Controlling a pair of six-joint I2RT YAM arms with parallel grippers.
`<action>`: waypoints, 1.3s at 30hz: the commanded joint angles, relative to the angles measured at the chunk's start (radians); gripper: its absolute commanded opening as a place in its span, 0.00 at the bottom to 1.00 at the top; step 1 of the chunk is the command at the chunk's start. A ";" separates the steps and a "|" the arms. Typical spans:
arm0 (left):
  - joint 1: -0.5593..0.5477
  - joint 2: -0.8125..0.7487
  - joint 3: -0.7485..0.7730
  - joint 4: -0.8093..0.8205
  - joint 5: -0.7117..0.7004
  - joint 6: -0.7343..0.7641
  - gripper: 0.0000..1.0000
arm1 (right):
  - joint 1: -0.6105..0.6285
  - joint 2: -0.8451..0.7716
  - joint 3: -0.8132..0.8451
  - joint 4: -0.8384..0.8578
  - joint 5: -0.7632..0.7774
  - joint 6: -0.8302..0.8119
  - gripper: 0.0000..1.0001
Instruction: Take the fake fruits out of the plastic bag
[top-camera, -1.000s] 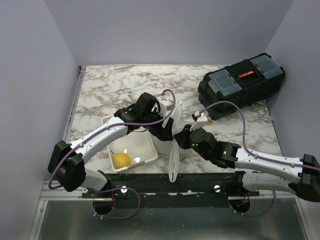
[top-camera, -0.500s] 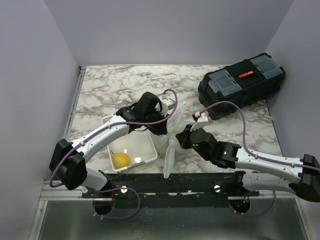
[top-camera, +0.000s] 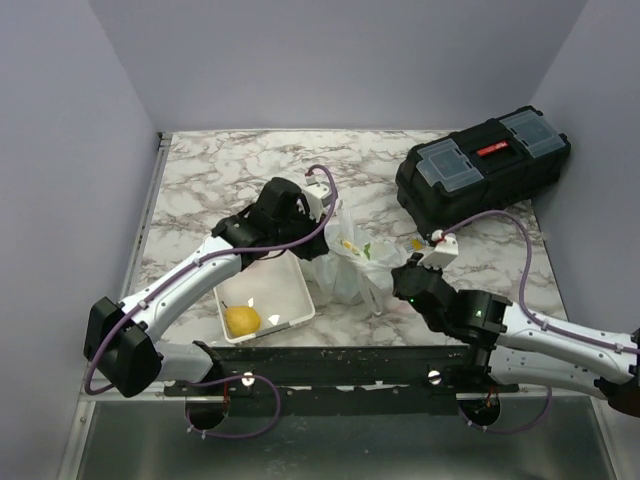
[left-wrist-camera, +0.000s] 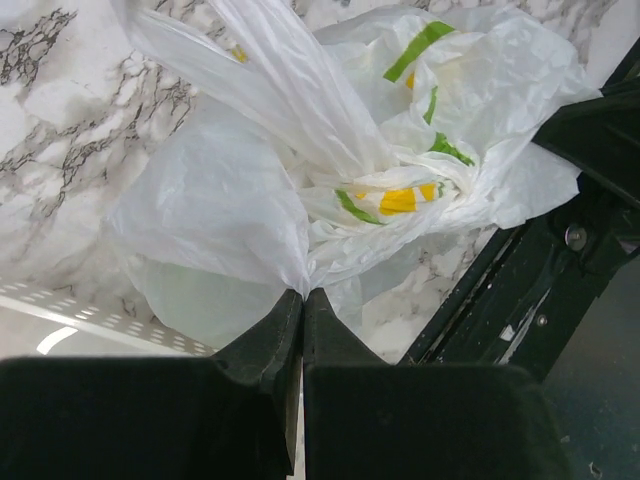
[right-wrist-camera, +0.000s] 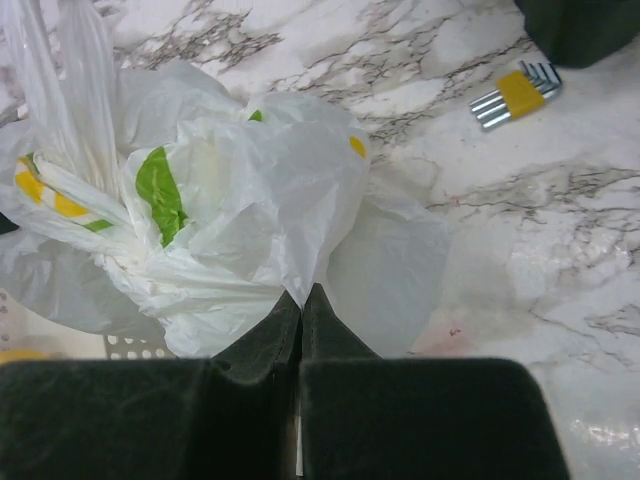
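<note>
The plastic bag (top-camera: 350, 262) is a crinkly white carrier with green and yellow print, held up above the marble between my two arms. My left gripper (top-camera: 318, 243) is shut on a fold of its film (left-wrist-camera: 303, 292) on the bag's left side. My right gripper (top-camera: 398, 278) is shut on another fold (right-wrist-camera: 302, 290) on its right side. Both pinches pull the film taut, seen in the left wrist view (left-wrist-camera: 330, 150) and the right wrist view (right-wrist-camera: 230, 200). No fake fruits can be seen inside the bag.
A white tray (top-camera: 300, 300) holding a yellow pear-like fruit (top-camera: 242, 320) stands just left of the bag. A black toolbox (top-camera: 480, 170) sits at the back right. A small set of hex keys (right-wrist-camera: 515, 95) lies on the marble near the toolbox.
The left gripper has shut on the bag. The two arms have drawn apart, left arm slightly upward and right arm rightward, spreading the bag wider and lower between them.
</note>
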 joint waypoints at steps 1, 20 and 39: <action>0.032 -0.013 -0.012 0.041 0.030 -0.026 0.00 | -0.003 -0.076 -0.015 -0.140 0.097 0.064 0.05; 0.041 0.015 -0.005 0.039 0.097 -0.041 0.00 | -0.004 0.124 0.267 0.172 -0.395 -0.574 0.54; 0.046 0.006 -0.002 0.032 0.106 -0.041 0.00 | -0.001 0.301 0.293 0.060 -0.251 -0.538 0.55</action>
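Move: Across from the left hand, which pinches the plastic bag's handle side, the right hand's shut fingers hold its drawn-out corner. The bag's yellow-green printed fold lies about 9 cm to the right hand's left, 4 cm ahead and a little below, and some 6 cm right, 1 cm back and 4 cm below the left hand. On the table some 13 cm below the right hand, the fork with the yellow band is roughly 9 cm ahead and 6 cm right; the white tray's middle is 29 cm left, 4 cm back. Opening about halfway, the right fingers let go of the bag's corner and rise roughly 8 cm, then swing left over the bag and come back down towards the printed fold, ending some 10 cm left of the start, slightly higher, open astride the bag. The wrist turns about 30 degrees counter-clockwise and its left side dips; the left hand stays put, keeping its pinch. ##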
